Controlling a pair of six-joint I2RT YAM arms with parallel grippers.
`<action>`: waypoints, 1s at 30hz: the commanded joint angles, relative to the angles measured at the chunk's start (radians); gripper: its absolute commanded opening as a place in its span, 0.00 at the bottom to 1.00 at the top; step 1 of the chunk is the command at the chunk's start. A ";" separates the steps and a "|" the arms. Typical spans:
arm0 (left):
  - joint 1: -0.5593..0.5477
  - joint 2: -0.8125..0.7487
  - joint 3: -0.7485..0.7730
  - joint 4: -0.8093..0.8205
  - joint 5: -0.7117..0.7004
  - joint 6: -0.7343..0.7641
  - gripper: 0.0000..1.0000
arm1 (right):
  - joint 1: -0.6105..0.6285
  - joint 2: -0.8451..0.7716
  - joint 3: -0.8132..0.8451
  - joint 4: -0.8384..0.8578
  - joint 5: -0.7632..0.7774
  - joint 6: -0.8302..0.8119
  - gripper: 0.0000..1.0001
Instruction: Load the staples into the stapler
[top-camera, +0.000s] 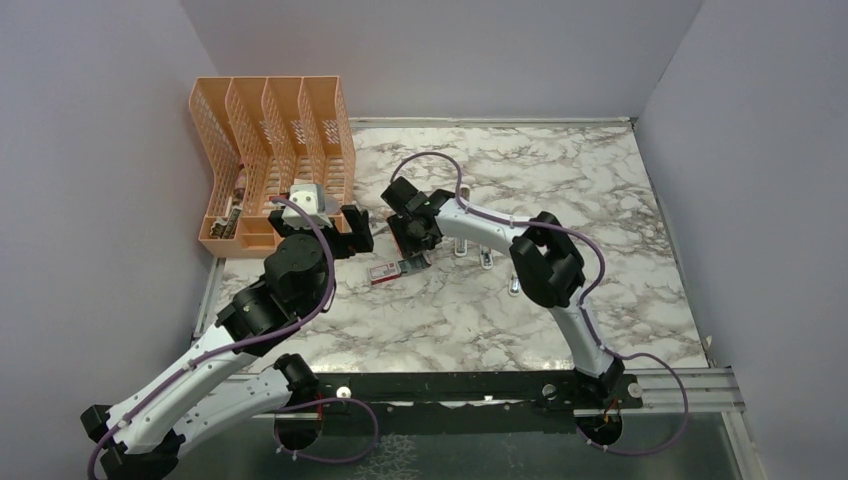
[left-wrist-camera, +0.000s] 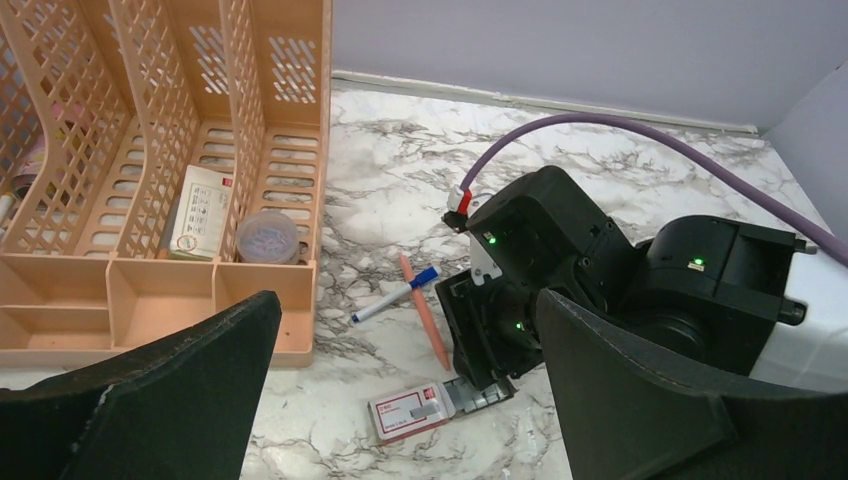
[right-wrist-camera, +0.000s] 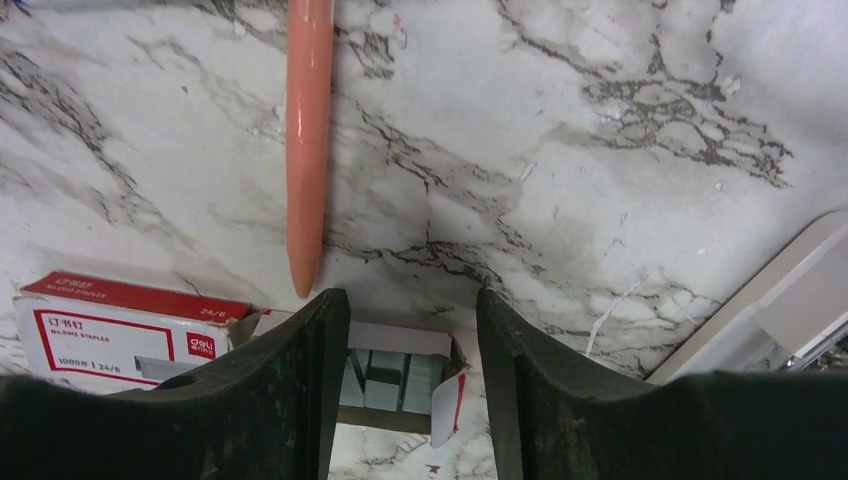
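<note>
The staples lie as grey strips in the pulled-out tray of a red-and-white box on the marble. My right gripper stands just above that tray, jaws apart on either side of the strips and closed on nothing. From above, this gripper is at the far edge of the tray end of the box. A white bar with silver inner parts, the stapler, shows at the right edge of the right wrist view. My left gripper hangs wide open and holds nothing, looking at the box from the near left.
An orange pen lies just beyond the box, with a blue-capped marker crossing it. An orange mesh desk organizer stands at the back left, holding a small box and a round tub. Walls close three sides.
</note>
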 joint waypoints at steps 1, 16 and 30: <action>0.003 0.009 0.002 0.002 -0.007 -0.012 0.99 | 0.014 -0.047 -0.075 -0.059 -0.066 -0.016 0.55; 0.003 0.035 0.001 0.000 -0.007 -0.010 0.99 | 0.031 -0.234 -0.228 -0.009 -0.005 0.049 0.52; 0.003 0.023 -0.005 0.001 -0.018 -0.013 0.99 | 0.090 -0.270 -0.301 0.038 -0.104 -0.058 0.29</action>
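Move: The right hand is down at the table with its fingers half open over the open end of the staple tray. The tray's middle lies some 2 cm to its left, 1 cm below. The red-and-white sleeve sits 7 cm left and 2 cm back, the orange pen 8 cm ahead and 5 cm left, and the large stapler 10 cm ahead and 8 cm right. The tray lies about 10 cm ahead of the left hand, 11 cm right and 30 cm below. Back and to its right along the table, the right hand goes on dragging the nearly freed staple tray away from the sleeve, about 5 cm back and 3 cm right, fingers holding their spread. It then lets go and lifts some 5 cm while still drawing back, the fingers closing to about a quarter open above the tray. ##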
